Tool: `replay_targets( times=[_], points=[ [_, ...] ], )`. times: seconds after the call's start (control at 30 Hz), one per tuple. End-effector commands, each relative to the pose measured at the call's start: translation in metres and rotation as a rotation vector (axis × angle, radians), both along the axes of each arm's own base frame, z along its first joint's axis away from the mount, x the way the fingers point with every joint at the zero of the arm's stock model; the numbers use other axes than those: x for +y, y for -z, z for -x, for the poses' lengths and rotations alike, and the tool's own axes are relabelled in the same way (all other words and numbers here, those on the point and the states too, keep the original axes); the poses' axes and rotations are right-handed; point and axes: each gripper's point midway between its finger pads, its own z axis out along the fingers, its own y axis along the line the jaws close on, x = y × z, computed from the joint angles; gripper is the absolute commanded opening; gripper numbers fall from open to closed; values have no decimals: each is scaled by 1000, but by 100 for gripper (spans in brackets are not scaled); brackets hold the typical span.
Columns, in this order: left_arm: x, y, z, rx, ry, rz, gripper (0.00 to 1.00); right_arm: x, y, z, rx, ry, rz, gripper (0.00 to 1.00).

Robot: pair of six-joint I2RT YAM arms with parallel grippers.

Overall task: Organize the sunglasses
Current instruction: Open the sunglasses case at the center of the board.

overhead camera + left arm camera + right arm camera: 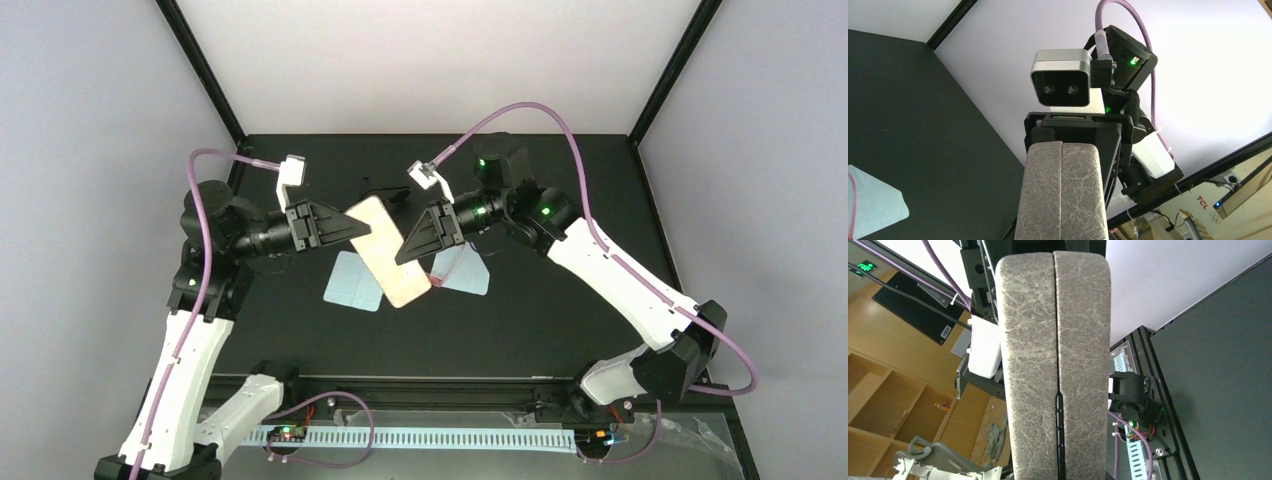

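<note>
A closed glasses case point(385, 252) hangs tilted above the table between both arms; it looks tan from above and grey and leathery in the wrist views point(1060, 195) point(1055, 365). My left gripper point(347, 226) is shut on its upper left end. At its right side my right gripper point(408, 244) is shut on it too. The case hides both grippers' fingers in the wrist views. Only a thin red-pink piece of the sunglasses point(441, 268) shows, lying on a light blue cloth under the right gripper.
Two light blue cloths lie on the black table, one left of the case point(350, 283) and one right point(470, 273); the left wrist view catches a cloth point(875, 205) too. A small dark object point(378, 192) lies farther back. The right arm's cable point(520, 108) arches overhead.
</note>
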Motion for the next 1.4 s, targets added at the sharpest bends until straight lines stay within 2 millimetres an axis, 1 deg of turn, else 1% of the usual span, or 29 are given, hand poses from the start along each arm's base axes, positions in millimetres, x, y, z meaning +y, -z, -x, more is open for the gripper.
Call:
replay_targets(
  times=[0.0, 0.07, 0.1, 0.13, 0.2, 0.23, 0.3, 0.33, 0.43, 0.57, 0.7, 0.83, 0.93, 1.03, 1.2, 1.27, 1.37],
  points=[
    [3, -13, 8, -74, -22, 0, 14, 0, -20, 9, -15, -33, -24, 11],
    [4, -12, 8, -62, -36, 0, 13, 1, -17, 6, -20, -13, -2, 13],
    [4, -11, 7, -51, -42, 0, 11, 1, -15, 4, -19, -5, 7, 16],
    [5, -10, 5, -40, -50, -1, 9, 1, -14, 2, -21, 4, 16, 26],
    [6, -6, 1, -13, -70, -3, 7, 1, -9, -2, -29, 33, 45, 53],
    [6, -4, -1, 1, -81, -5, 7, 0, -6, -4, -30, 50, 62, 69],
    [9, 3, -7, 35, -117, -15, 5, -1, 1, -10, -43, 92, 101, 91],
    [10, 7, -8, 45, -128, -19, 5, -2, 3, -12, -49, 111, 117, 99],
    [12, 18, -15, 89, -162, -25, 2, -6, 14, -23, -70, 186, 173, 100],
    [13, 34, -24, 152, -190, -36, 2, -19, 22, -40, -106, 337, 260, 100],
    [18, 51, -36, 235, -261, -63, 2, -35, 21, -58, -171, 473, 326, 100],
    [26, 74, -50, 367, -361, -81, 2, -41, 18, -64, -228, 504, 363, 100],
    [29, 89, -56, 417, -397, -87, 1, -38, 20, -60, -271, 483, 401, 100],
    [29, 98, -59, 460, -406, -98, 2, -32, 29, -59, -327, 482, 467, 100],
    [25, 99, -63, 469, -399, -105, 2, -11, 48, -50, -391, 425, 534, 100],
    [24, 103, -64, 480, -394, -111, 2, -5, 54, -50, -417, 416, 563, 100],
    [23, 104, -66, 480, -388, -111, 1, 0, 63, -57, -443, 412, 608, 100]
  ],
)
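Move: The closed sunglasses case is pinched in both my hands. Its middle lies about 4 cm to the right and 3 cm back of my left hand, and about 2 cm to the left and 1 cm ahead of my right hand, roughly level with both. On the table some 40 cm below my right hand, the pink glasses lie about 27 cm ahead and 5 cm right, the left cloth 21 cm ahead and 11 cm left, and the right cloth 25 cm ahead and 12 cm right. My right hand opens wide and comes free of the case, swings about 6 cm forward with some 3 cm to the right, then returns left and down over its back-right part, fingers spread and tipping to point down-left. My left hand keeps its pinch and, after a short pause, carries the case about 11 cm down and 6 to 7 cm forward, turning counter-clockwise and tipping down. ##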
